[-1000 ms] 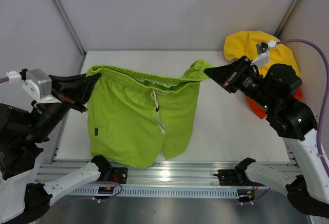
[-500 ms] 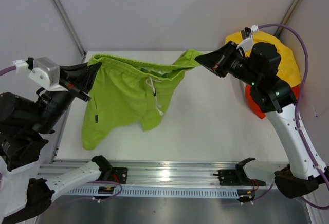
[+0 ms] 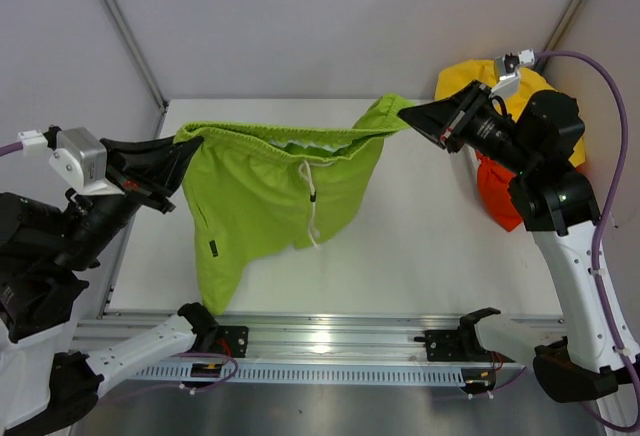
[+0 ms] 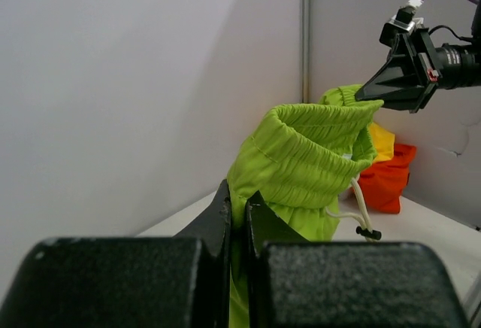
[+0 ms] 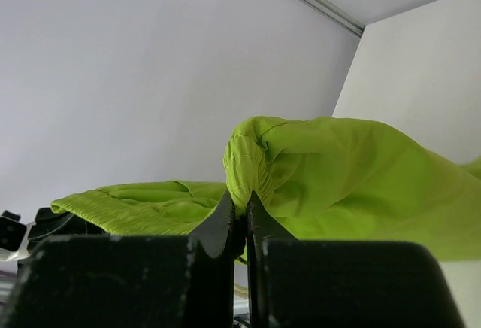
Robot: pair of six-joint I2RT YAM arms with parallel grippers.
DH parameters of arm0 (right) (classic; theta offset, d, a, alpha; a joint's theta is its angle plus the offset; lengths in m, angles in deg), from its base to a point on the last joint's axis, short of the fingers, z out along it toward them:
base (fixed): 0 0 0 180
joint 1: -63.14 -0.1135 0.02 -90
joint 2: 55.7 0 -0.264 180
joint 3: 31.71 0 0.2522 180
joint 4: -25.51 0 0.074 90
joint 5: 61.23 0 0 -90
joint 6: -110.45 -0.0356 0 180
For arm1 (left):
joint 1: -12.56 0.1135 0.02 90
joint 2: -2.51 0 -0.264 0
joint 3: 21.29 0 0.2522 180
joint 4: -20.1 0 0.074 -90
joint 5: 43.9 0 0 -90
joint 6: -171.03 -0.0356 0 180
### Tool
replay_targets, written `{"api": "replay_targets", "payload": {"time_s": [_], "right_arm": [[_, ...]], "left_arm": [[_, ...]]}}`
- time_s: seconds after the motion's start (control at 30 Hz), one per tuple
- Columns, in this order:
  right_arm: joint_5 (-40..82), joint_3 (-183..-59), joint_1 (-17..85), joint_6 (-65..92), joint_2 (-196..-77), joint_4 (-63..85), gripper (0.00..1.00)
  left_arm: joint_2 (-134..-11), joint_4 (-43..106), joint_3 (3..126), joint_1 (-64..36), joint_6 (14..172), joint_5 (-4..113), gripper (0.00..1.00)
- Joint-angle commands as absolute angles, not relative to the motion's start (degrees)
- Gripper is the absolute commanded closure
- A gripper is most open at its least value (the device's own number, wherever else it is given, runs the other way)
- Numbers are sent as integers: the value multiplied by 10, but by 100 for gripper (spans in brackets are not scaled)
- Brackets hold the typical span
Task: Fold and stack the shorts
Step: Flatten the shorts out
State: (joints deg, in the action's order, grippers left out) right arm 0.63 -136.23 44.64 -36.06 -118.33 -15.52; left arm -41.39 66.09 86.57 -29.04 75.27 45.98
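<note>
The lime-green shorts [image 3: 260,201] hang in the air over the white table, stretched by the waistband between both arms, legs dangling toward the front left. A white drawstring [image 3: 313,218] hangs down the front. My left gripper [image 3: 188,149] is shut on the waistband's left end [image 4: 259,159]. At the right end of the waistband [image 5: 252,159], my right gripper [image 3: 404,116] is shut on the cloth. The orange-red shorts [image 3: 497,191] lie at the table's right edge, partly hidden behind the right arm; in the left wrist view the orange-red shorts [image 4: 387,181] sit beyond the green pair.
A yellow cloth [image 3: 470,81] is bunched at the back right corner, beside the orange-red pair. Grey walls close the table at the back and both sides. A metal rail [image 3: 330,341] with the arm bases runs along the front edge.
Both arms kept hold of the green shorts, raising and swinging them; the hanging legs swung back and to the left, and the right gripper shifted back and slightly right.
</note>
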Motion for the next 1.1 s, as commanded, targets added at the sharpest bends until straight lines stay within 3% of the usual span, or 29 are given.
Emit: {"api": "replay_targets", "payload": {"time_s": [0.0,0.27,0.4,0.5,0.57,0.6,0.63,0.73,0.87,0.9,1.07], "right_arm": [[-16,-1402,454,-364,-1206,-115,100],[-37,-1435,442,-381,-1335,-9,100],[-23,-1470,412,-410,-1423,68,100],[-23,-1582,372,-435,-1543,101,100],[-34,-1741,355,-463,-1623,94,100],[-42,-1810,343,-480,-1717,95,100],[-56,-1957,339,-531,-1766,112,100],[-46,-2092,347,-656,-1899,221,100],[-51,-1932,384,-751,-1844,405,100],[-58,-1843,393,-760,-1826,427,100],[-108,-1634,446,-817,-1760,545,100]], "left_arm": [[-417,594,854,-287,787,415,100],[-451,551,814,-285,769,295,100],[-485,526,809,-191,768,275,100],[-509,525,825,-61,806,363,100],[-526,522,846,-18,821,392,100],[-534,525,854,7,816,389,100],[-543,529,894,13,814,382,100],[-573,543,964,18,782,384,100],[-591,547,984,18,787,445,100],[-585,530,976,18,802,461,100],[-544,416,798,17,872,599,100]]}}
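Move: The shorts already hang high by their waistband between both hands: their middle is about 18 cm right of the left hand, 3 cm ahead and 15 cm below, and some 23 cm left of the right hand, 7 cm back and 15 cm below. From the right hand, the red cloth lies about 40 cm right, 12 cm ahead and the yellow cloth about 38 cm right, 32 cm ahead, both roughly 40 cm lower. Still pinching the waistband, both hands swing forward and leftward, the right some 30 cm, the left about 15. ##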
